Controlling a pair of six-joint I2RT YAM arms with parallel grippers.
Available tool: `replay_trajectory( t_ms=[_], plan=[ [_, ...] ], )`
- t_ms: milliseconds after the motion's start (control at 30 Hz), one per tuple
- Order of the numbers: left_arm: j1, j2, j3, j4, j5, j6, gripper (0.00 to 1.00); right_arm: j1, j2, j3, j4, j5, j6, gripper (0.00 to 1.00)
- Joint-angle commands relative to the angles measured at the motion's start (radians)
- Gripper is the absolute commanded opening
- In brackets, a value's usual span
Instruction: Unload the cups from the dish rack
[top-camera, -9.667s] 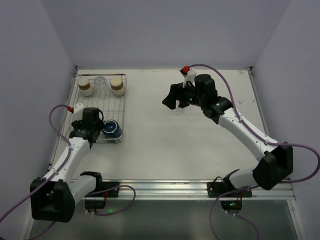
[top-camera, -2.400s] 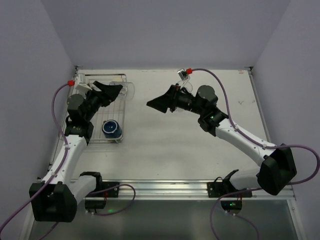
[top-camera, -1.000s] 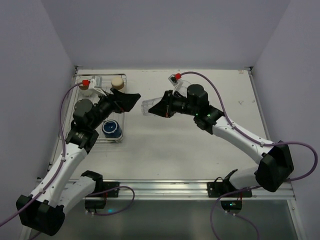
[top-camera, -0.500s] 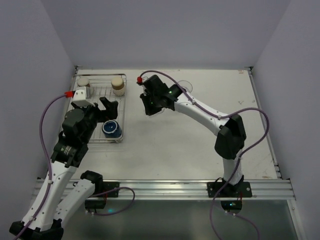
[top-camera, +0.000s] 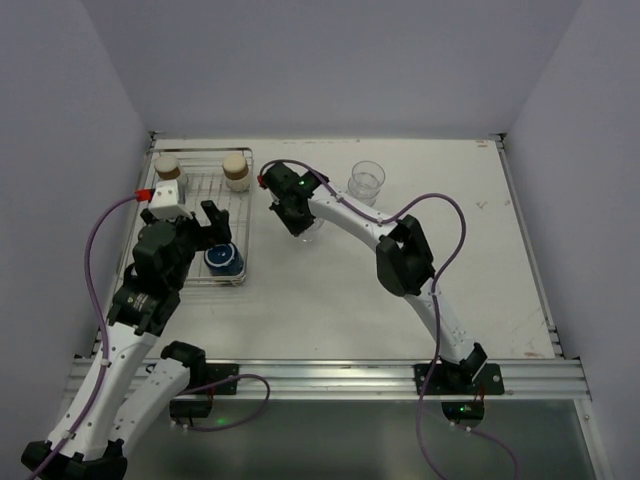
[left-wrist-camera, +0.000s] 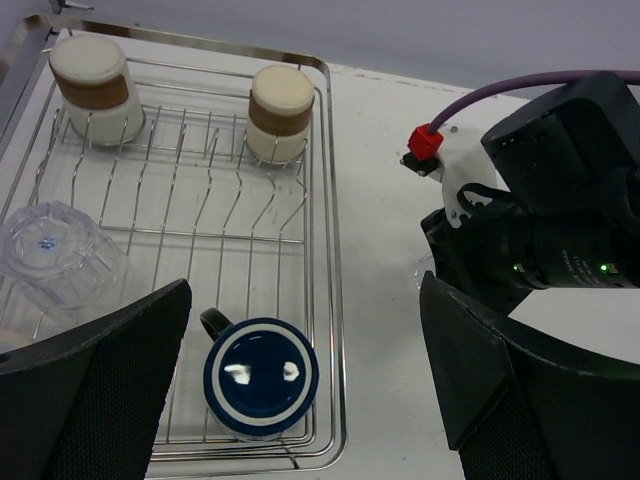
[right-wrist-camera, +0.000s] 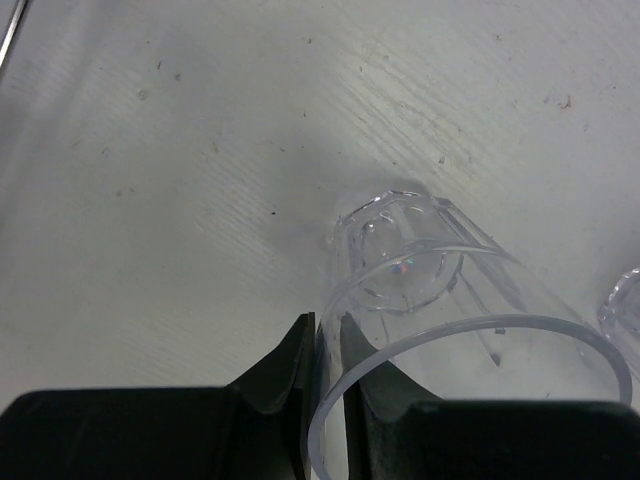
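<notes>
The dish rack (top-camera: 243, 215) (left-wrist-camera: 333, 250) lies at the table's left. In it are two upside-down tan cups (left-wrist-camera: 95, 85) (left-wrist-camera: 280, 112), a clear tumbler (left-wrist-camera: 55, 262) and a navy mug (top-camera: 222, 258) (left-wrist-camera: 260, 375). My left gripper (top-camera: 207, 222) (left-wrist-camera: 305, 290) hangs open above the mug, holding nothing. My right gripper (top-camera: 298, 218) (right-wrist-camera: 325, 350) is shut on the wall of another clear tumbler (top-camera: 308, 233) (right-wrist-camera: 430, 270), mouth up, its base at or just above the table beside the rack. A third clear tumbler (top-camera: 366, 181) stands upright on the table farther back.
The right arm's wrist (left-wrist-camera: 540, 250) sits close to the rack's right edge, next to my left fingers (left-wrist-camera: 500, 390). The table's back wall and side walls close the space in. The right arm's purple cable (top-camera: 420, 205) loops over the table's middle.
The left gripper has drawn back from the clear tumbler to above the navy mug. The right arm has swung the tumbler upright and brought it down beside the rack.
</notes>
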Motion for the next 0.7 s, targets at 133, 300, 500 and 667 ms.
replay_trajectory(
  t_ms=[133, 300, 500, 667],
  plan=[
    [-0.003, 0.024, 0.037, 0.004, -0.058, 0.019, 0.98, -0.004, 0.004, 0.014, -0.004, 0.012, -0.090, 0.10],
    [-0.003, 0.057, 0.063, 0.007, -0.078, -0.004, 0.98, -0.004, -0.038, 0.007, 0.025, 0.021, -0.083, 0.41],
    [-0.001, 0.127, 0.073, -0.001, -0.136, -0.036, 0.97, -0.004, -0.179, -0.042, 0.115, -0.076, -0.061, 0.59],
    [0.007, 0.213, 0.109, 0.014, -0.228, -0.064, 0.95, -0.003, -0.384, -0.224, 0.242, -0.125, -0.032, 0.59]
  ],
)
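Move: The right gripper pinches the clear cup by its rim. The cup's middle is about 2 cm ahead, 3 cm right and 4 cm below; two other clear cups stand about 11 cm farther out and 17 cm right, and the blue mug about 8 cm back and 22 cm left. From the open left gripper, the clear cup still in the rack is roughly 13 cm ahead, 22 cm left and 21 cm down, with the blue mug 2 cm ahead, 5 cm left, 22 cm below. Ease the right gripper down a last centimetre, spread its fingers from pinched to a bit over half open to let go of the clear cup, then lift straight up about 7 cm, tilting slightly. Meanwhile ease the open left gripper forward and down, some 2.5 cm each and a little left, towards the rack's clear cup, turning left and nosing down slightly. ##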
